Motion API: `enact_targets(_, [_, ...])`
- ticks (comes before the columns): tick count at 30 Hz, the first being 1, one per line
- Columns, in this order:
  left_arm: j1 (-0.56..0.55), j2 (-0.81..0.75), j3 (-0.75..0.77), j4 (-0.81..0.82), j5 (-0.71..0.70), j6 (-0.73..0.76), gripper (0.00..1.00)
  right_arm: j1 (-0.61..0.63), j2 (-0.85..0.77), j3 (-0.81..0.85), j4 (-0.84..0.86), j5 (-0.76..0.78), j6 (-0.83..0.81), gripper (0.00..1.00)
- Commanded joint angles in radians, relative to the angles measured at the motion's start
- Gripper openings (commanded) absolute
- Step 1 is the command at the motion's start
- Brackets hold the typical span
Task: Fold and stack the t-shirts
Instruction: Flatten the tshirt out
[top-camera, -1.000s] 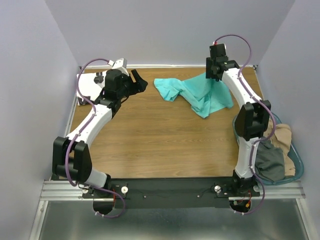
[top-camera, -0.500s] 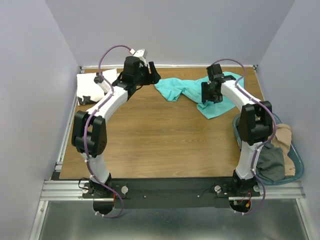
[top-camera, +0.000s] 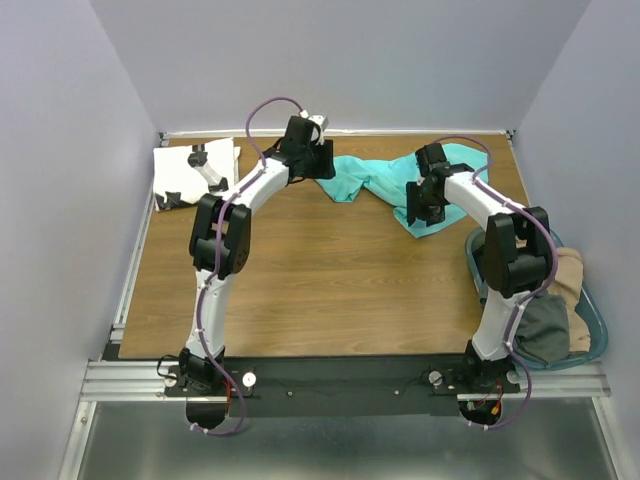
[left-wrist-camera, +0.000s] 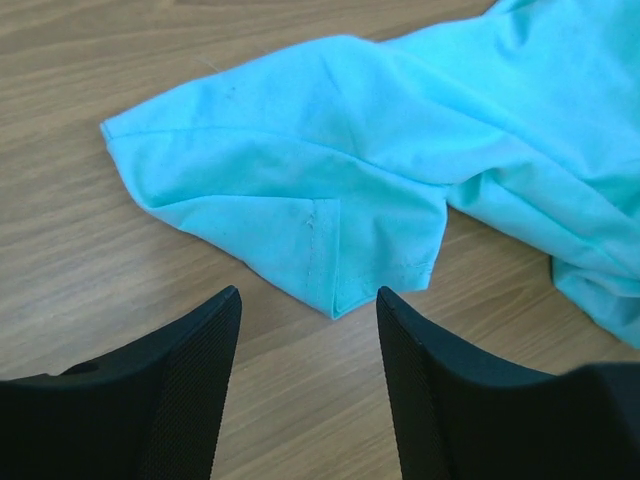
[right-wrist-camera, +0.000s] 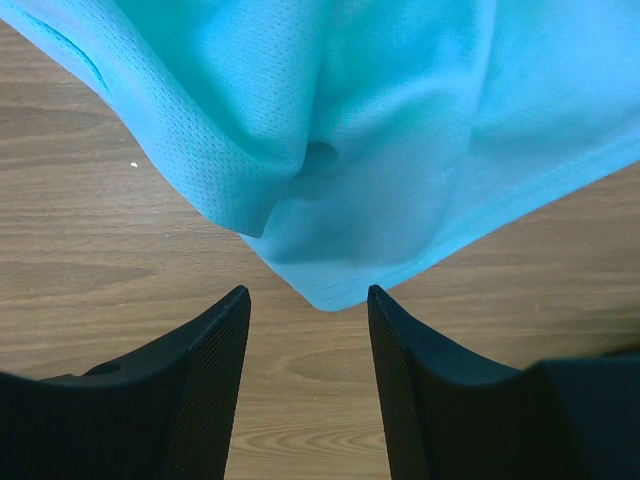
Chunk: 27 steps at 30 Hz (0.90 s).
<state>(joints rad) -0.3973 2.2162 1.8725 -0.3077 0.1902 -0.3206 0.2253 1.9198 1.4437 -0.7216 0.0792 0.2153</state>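
Note:
The turquoise t-shirt (top-camera: 372, 178) lies crumpled on the wooden table at the back, right of centre. The white t-shirt with black marks (top-camera: 190, 172) lies folded in the back left corner. My left gripper (top-camera: 320, 160) is at the turquoise shirt's left end. In the left wrist view it (left-wrist-camera: 308, 292) is open well above the wood, a sleeve corner (left-wrist-camera: 335, 300) right in front of the gap. My right gripper (top-camera: 420, 205) is at the shirt's near edge. In its wrist view it (right-wrist-camera: 308, 290) is open, a hem corner (right-wrist-camera: 325, 295) lying on the table just beyond the tips.
A clear teal basket (top-camera: 592, 318) hangs off the table's right edge, holding beige and grey clothes (top-camera: 545, 325). Grey walls close in the back and sides. Bare wood table (top-camera: 320, 280) stretches between the shirts and the arm bases.
My left arm swung from beside the white shirt rightwards to the turquoise shirt's left sleeve. My right gripper came down and nearer, to the shirt's near corner.

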Motion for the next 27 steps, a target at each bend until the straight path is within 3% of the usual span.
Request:
enact_targets(1, [-0.020,0.074,0.108,-0.114,-0.029,0.041,0.63,0.000,0.034,0.012,0.025,-0.050,0.021,0.57])
enact_targets(11, [-0.070,0.207,0.252,-0.162,-0.084,0.078,0.63,0.000,0.050,-0.022,0.030,-0.065,0.019,0.57])
enact_targets(27, [-0.095,0.290,0.321,-0.169,-0.227,0.097,0.60,0.000,0.041,-0.049,0.034,-0.073,0.022,0.57])
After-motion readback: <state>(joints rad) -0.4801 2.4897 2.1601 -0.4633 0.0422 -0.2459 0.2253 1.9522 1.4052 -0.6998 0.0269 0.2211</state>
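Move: The left hand's target, the t-shirt's sleeve end, lies about 4 cm ahead, 4 cm to the right and 11 cm below; the white pile is some 31 cm left and 6 cm ahead. The right hand has the shirt's near corner nearly under it, about 1 cm back and 5 cm down, with the shirt body roughly 11 cm ahead and 5 cm right, and the clothes bin some 28 cm right and 20 cm back. Bring the left gripper down about 7 cm onto the sleeve end, easing some 3 cm to the right in the first half and rolling its left side up by about 10 degrees. Meanwhile lower the right gripper a good 2 cm over the near corner, drawing back about 1 cm, then hold it there. Keep both grippers part open. ##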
